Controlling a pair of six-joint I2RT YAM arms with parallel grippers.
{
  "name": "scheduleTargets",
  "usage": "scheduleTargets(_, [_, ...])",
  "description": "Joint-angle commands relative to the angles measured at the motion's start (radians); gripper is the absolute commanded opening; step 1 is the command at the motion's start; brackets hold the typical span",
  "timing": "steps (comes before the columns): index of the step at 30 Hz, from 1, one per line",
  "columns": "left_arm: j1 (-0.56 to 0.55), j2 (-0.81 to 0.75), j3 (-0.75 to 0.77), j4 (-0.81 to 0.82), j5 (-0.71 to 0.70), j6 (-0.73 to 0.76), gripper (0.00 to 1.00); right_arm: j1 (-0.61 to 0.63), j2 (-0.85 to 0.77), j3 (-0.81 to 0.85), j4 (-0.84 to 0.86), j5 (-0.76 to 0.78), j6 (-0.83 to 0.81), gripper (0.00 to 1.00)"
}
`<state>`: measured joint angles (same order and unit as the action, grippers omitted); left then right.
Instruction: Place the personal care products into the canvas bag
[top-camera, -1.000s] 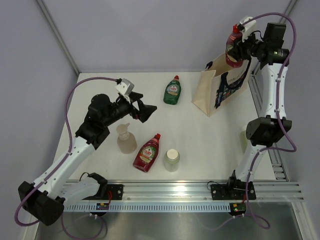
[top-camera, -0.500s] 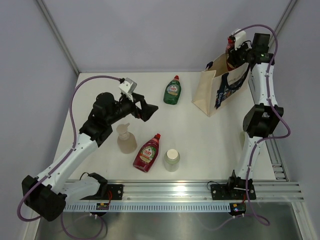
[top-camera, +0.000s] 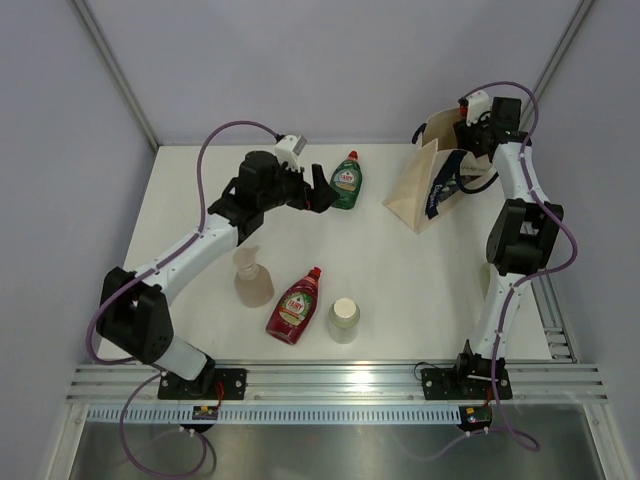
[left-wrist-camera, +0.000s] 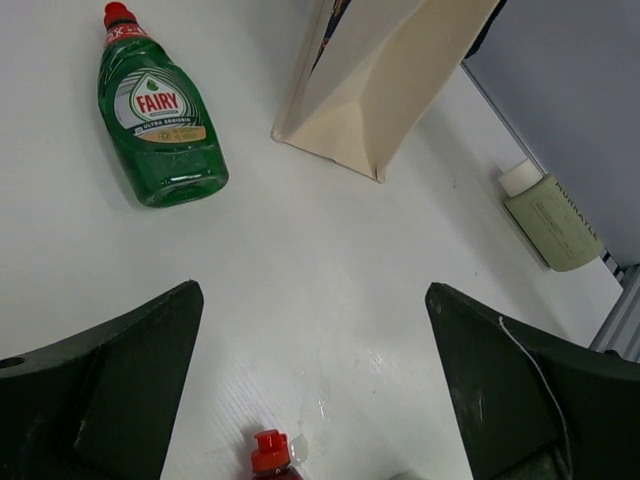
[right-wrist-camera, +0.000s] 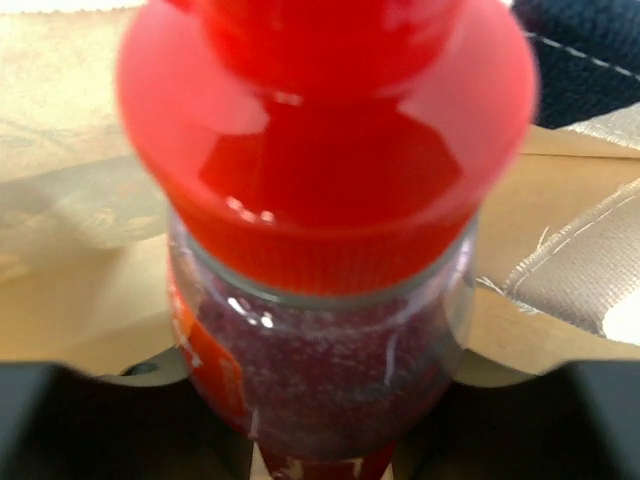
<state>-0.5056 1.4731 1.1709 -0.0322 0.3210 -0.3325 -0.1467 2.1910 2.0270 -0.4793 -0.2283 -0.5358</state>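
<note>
My right gripper (right-wrist-camera: 320, 405) is shut on a red bottle (right-wrist-camera: 320, 340) with a red cap (right-wrist-camera: 320, 130), held cap-up inside the mouth of the canvas bag (right-wrist-camera: 70, 210). From above, that gripper (top-camera: 472, 122) sits at the top of the upright bag (top-camera: 425, 190). My left gripper (top-camera: 318, 195) hangs open and empty beside the green bottle (top-camera: 345, 183), which lies flat (left-wrist-camera: 160, 120). On the table lie a second red bottle (top-camera: 295, 305), a beige pump bottle (top-camera: 252, 280) and a pale white-capped bottle (top-camera: 343, 320). Another pale bottle (left-wrist-camera: 550, 215) lies right of the bag (left-wrist-camera: 385, 80).
The table's right edge and a metal rail (top-camera: 520, 190) run close behind the bag. The right arm's elbow (top-camera: 525, 240) stands over the table's right side. A navy handle (right-wrist-camera: 590, 60) drapes at the bag's rim. Grey walls enclose the table.
My right gripper has gone down with the red bottle from above the bag into its mouth. The left arm has swung up and right, toward the green bottle, still open.
</note>
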Motion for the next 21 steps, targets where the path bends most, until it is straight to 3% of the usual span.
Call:
scheduleTargets(1, [-0.016,0.081,0.122,-0.003,-0.054,-0.016,0.99,0.009,-0.057,0.009,0.088,-0.003,0.072,0.58])
scheduleTargets(2, [-0.022,0.107,0.143,-0.012,-0.065,-0.014,0.99,0.009,-0.051,0.033,0.074,-0.009,0.088,0.65])
scheduleTargets(3, [-0.024,0.159,0.186,-0.023,-0.079,-0.014,0.99,0.009,-0.037,0.05,0.035,-0.02,0.094,0.8])
scheduleTargets(6, [-0.033,0.269,0.286,-0.098,-0.14,-0.014,0.99,0.007,-0.024,0.14,-0.039,-0.032,0.128,0.96])
scheduleTargets(12, [-0.053,0.44,0.47,-0.202,-0.253,-0.007,0.99,-0.016,-0.092,0.202,-0.16,-0.147,0.171,1.0])
scheduleTargets(16, [-0.065,0.571,0.631,-0.296,-0.387,-0.007,0.99,-0.05,-0.143,0.341,-0.32,-0.248,0.174,0.99])
scheduleTargets(21, [-0.082,0.78,0.841,-0.37,-0.505,0.004,0.99,-0.105,-0.276,0.374,-0.482,-0.472,0.157,1.0])
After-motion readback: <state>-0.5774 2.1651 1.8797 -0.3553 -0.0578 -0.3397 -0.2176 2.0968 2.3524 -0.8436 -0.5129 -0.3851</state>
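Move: The right hand is inside the mouth of the canvas bag, holding the red bottle near its cap; the bag's middle is about 3 cm back, 4 cm left and 8 cm below. For the left hand, empty and open, the green bottle lies some 20 cm ahead, 7 cm right and 21 cm down, with the bag about 20 cm ahead, 37 cm right and 14 cm down, and another red bottle 17 cm back, 6 cm left and 21 cm down. The right hand opens wide inside the bag, lets go of the red bottle, then lifts clear by about 13 cm, drawing back a little towards the end and rolling its left side up. Meanwhile the left hand, fingers still wide open, reaches about 13 cm forward and somewhat right towards the green bottle, sinking more and more steeply after a level start while its fingers tip down and turn counter-clockwise, without touching the bottle yet. ##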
